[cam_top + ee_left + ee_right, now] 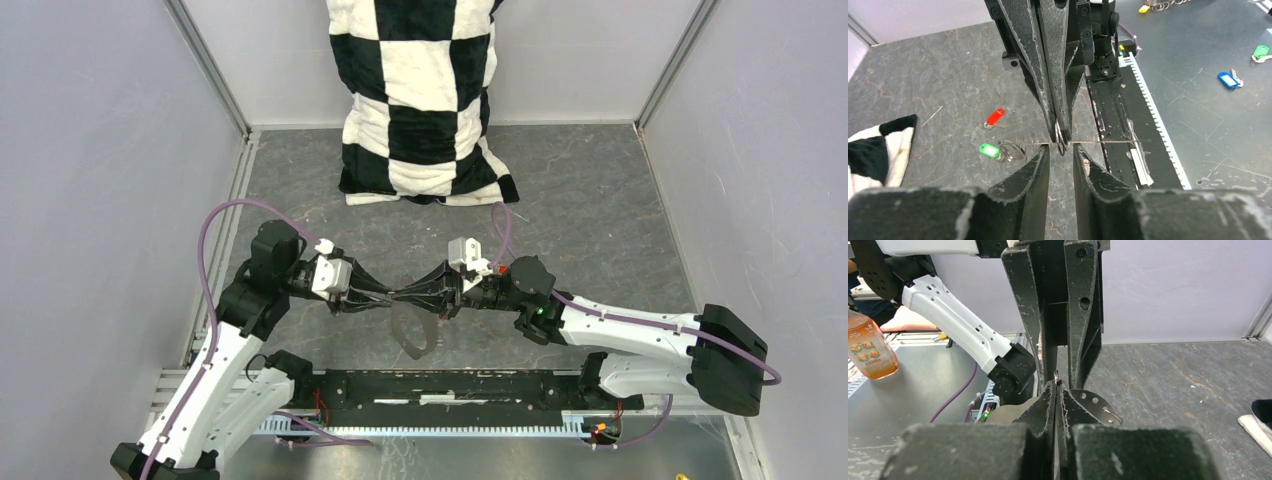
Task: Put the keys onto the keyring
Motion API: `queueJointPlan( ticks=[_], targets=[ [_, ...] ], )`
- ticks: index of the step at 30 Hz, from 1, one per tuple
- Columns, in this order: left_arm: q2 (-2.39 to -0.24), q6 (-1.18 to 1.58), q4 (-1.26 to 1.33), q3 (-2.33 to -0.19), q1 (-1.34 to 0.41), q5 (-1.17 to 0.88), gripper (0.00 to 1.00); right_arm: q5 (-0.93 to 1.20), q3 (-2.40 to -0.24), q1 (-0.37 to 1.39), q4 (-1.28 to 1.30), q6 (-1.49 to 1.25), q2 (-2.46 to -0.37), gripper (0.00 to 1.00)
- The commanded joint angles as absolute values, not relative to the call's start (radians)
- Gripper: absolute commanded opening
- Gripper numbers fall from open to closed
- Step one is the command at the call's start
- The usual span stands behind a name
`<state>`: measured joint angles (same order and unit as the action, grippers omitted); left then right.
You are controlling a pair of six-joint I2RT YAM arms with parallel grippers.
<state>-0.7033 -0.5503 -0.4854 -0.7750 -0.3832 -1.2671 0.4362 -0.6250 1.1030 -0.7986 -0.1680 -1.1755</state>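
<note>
My two grippers meet tip to tip above the middle of the table. The right gripper (416,293) (1056,384) is shut on a small metal ring (1060,137) of the keyring. The keyring's thin wire (1108,144) runs edge-on across the left fingertips, and its loop (411,333) hangs below. The left gripper (399,297) (1061,150) has its jaws a little apart on either side of that ring, not touching it. The green-headed key (989,150) lies on the table beside some small rings (1011,150). The red-headed key (995,116) lies just beyond it.
A black-and-white checked cloth (425,100) lies at the back. A black rail (450,385) runs along the near edge. Beyond it lie blue (1228,80) and green (1260,51) tags. A dark holed plate (1093,401) shows behind my right fingers. An orange bottle (870,347) stands off-table.
</note>
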Motion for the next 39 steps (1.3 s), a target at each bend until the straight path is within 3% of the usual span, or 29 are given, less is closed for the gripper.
queueJointPlan(
  ticks=[1,4,9,14,25,39],
  targets=[
    [-0.689,-0.605,-0.460,-0.805,-0.387,-1.249,0.26,0.434,-0.666,1.103,-0.783,-0.154,-1.178,0.01],
    [-0.689,-0.607,-0.461,-0.805,-0.388,-1.234,0.12,0.444,-0.666,1.104,-0.778,-0.152,-1.176,0.00],
    [-0.689,-0.607,-0.462,-0.813,-0.387,-1.220,0.02,0.464,-0.667,1.103,-0.770,-0.153,-1.178,0.01],
    [-0.674,-0.617,-0.460,-0.804,-0.387,-1.221,0.02,0.516,-0.693,1.102,-0.740,-0.153,-1.189,0.01],
    [-0.670,-0.701,-0.576,-0.784,-0.388,-1.137,0.02,0.554,-0.836,1.092,-0.394,-0.023,-1.156,0.26],
    [-0.735,-0.663,-0.638,-0.817,-0.387,-1.106,0.02,0.535,-1.089,1.088,0.088,0.206,-1.245,0.41]
  ],
)
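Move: The small metal ring on the keyring plate is pinched in the right fingertips, roughly 1 cm left of the right hand point, and sits about 1 cm to the right of the left hand point, level with both hands. The plate's middle is about 2 cm back, 2 cm right and 3 cm below the left hand. The green-tagged key lies some 14 cm ahead, 15 cm right and 26 cm below it; the red-tagged key is 13 cm ahead, 22 cm right. The ring on the keyring plate changes hands: the left fingers, parted on either side, shut on it, and only then do the right fingers part and let go, staying nearly in place while tipping down some 20 degrees. The left hand keeps its pinch and sinks about 3.5 cm, easing slightly forward with its fingers tipping down, drawing the ring away from the right fingertips. ##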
